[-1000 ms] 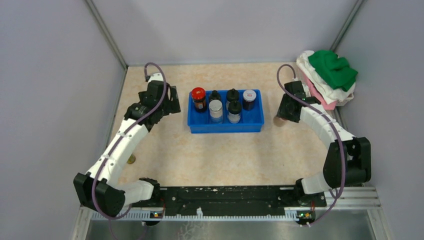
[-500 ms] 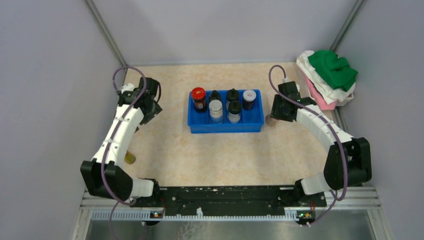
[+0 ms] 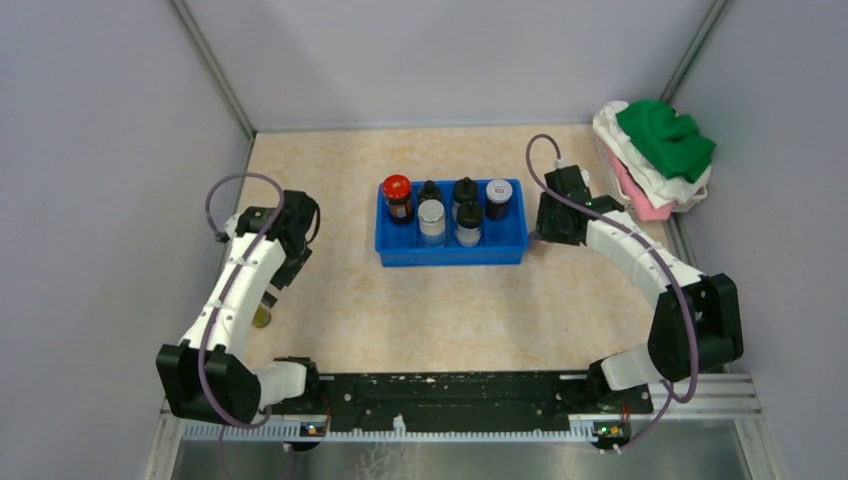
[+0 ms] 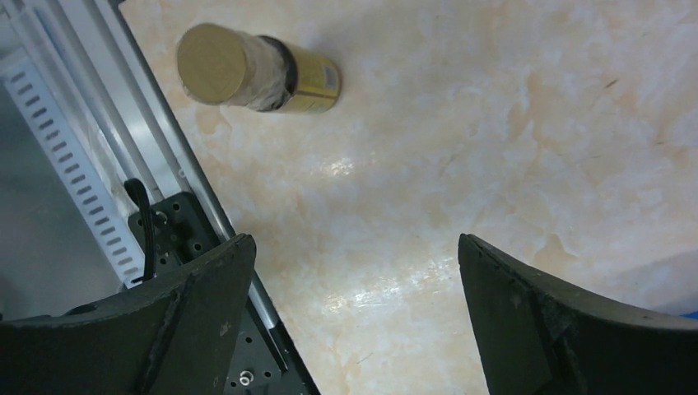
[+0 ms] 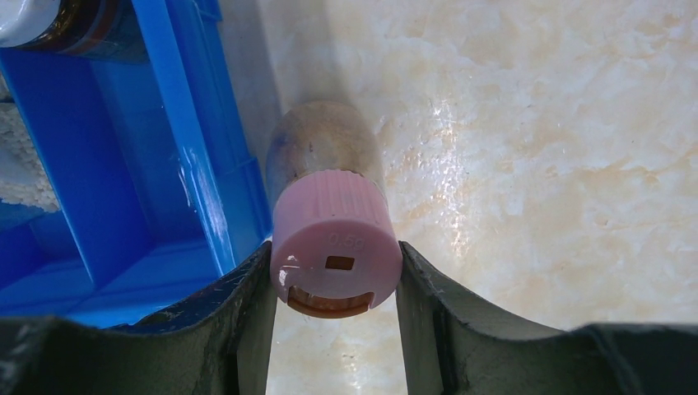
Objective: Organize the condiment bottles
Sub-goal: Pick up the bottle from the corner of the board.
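Several condiment bottles stand in the blue tray (image 3: 450, 256): one with a red cap (image 3: 397, 196), others with black (image 3: 464, 189) or silver (image 3: 431, 214) caps. My right gripper (image 3: 545, 228) (image 5: 336, 276) is shut on the pink cap of a brownish bottle (image 5: 333, 234), which hangs just outside the tray's right wall (image 5: 191, 169). Whether its base touches the table I cannot tell. A yellow-labelled bottle (image 3: 262, 317) (image 4: 267, 70) with a tan cap stands alone at the left, near the front edge. My left gripper (image 3: 277, 278) (image 4: 354, 276) hovers open just behind it, with only bare table between its fingers.
A pile of white, pink and green cloths (image 3: 660, 150) lies at the back right corner. The black mounting rail (image 3: 450, 386) (image 4: 177, 226) runs along the near edge, close to the left gripper. Grey walls close in the left, back and right sides.
The left arm swung from beside the tray's left end back toward the near left, over the yellow-labelled bottle. The right gripper carried the pink-capped bottle leftward up to the tray's right wall.
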Controlling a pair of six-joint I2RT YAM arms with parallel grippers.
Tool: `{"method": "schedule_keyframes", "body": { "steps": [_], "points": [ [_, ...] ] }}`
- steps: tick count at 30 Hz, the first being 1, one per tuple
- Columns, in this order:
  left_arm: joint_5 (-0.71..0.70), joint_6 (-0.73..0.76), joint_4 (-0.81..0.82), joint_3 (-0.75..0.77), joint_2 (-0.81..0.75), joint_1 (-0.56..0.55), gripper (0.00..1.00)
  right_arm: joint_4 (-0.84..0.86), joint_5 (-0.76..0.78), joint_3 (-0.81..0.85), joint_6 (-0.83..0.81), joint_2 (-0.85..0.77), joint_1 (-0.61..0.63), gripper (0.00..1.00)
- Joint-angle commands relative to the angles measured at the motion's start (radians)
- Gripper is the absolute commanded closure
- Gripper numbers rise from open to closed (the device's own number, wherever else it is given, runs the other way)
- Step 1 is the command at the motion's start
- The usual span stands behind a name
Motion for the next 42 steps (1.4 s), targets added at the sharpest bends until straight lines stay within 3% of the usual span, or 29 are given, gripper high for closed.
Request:
{"method": "schedule_keyframes", "body": {
  "steps": [1,6,12,18,28,34,42],
  "points": [
    [0.031,-0.133,-0.042,-0.064,-0.003,0.008,0.01,0.001,0.050,0.057,-0.004,0.000,0.037,1.00],
    [0.096,-0.257,-0.044,-0.119,-0.085,0.012,0.02,0.011,0.059,0.045,0.000,0.025,0.055,1.00],
    [0.094,-0.313,-0.041,-0.131,-0.093,0.132,0.02,0.014,0.071,0.044,-0.009,0.043,0.066,1.00],
    [0.071,-0.264,-0.031,-0.071,-0.013,0.235,0.01,0.006,0.087,0.065,-0.026,0.062,0.065,1.00],
    [0.072,-0.032,0.134,-0.053,0.059,0.393,0.01,0.009,0.084,0.084,-0.031,0.098,0.066,1.00],
    [0.080,0.078,0.210,-0.026,0.119,0.436,0.01,0.021,0.080,0.078,-0.026,0.111,0.067,1.00],
    [0.082,0.111,0.229,-0.009,0.211,0.449,0.01,0.032,0.076,0.078,-0.024,0.129,0.067,1.00]
  ]
}}
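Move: The yellow bottle at the near-left corner stands about 8 cm left of the left hand and 4 cm back, its middle some 11 cm below; the tray's middle is about 33 cm right, 17 cm ahead and 14 cm down. The right hand holds the pink-lid bottle: the empty tray cell lies about 7 cm left, level ahead and 8 cm down, the white-lid jar about 9 cm left, 8 cm ahead and 6 cm down. The open left hand first dips about 3 cm while drawing back nearly 4 cm, then sweeps some 8 cm to its left and a little lower, easing forward again and turning a net 20 degrees counter-clockwise, until its rear finger comes close to the yellow bottle's cap, fingers still wide. The right hand keeps its grip on the pink-lid bottle just outside the tray's right wall, edging it about 1 cm left and then 2 cm forward along that wall. ##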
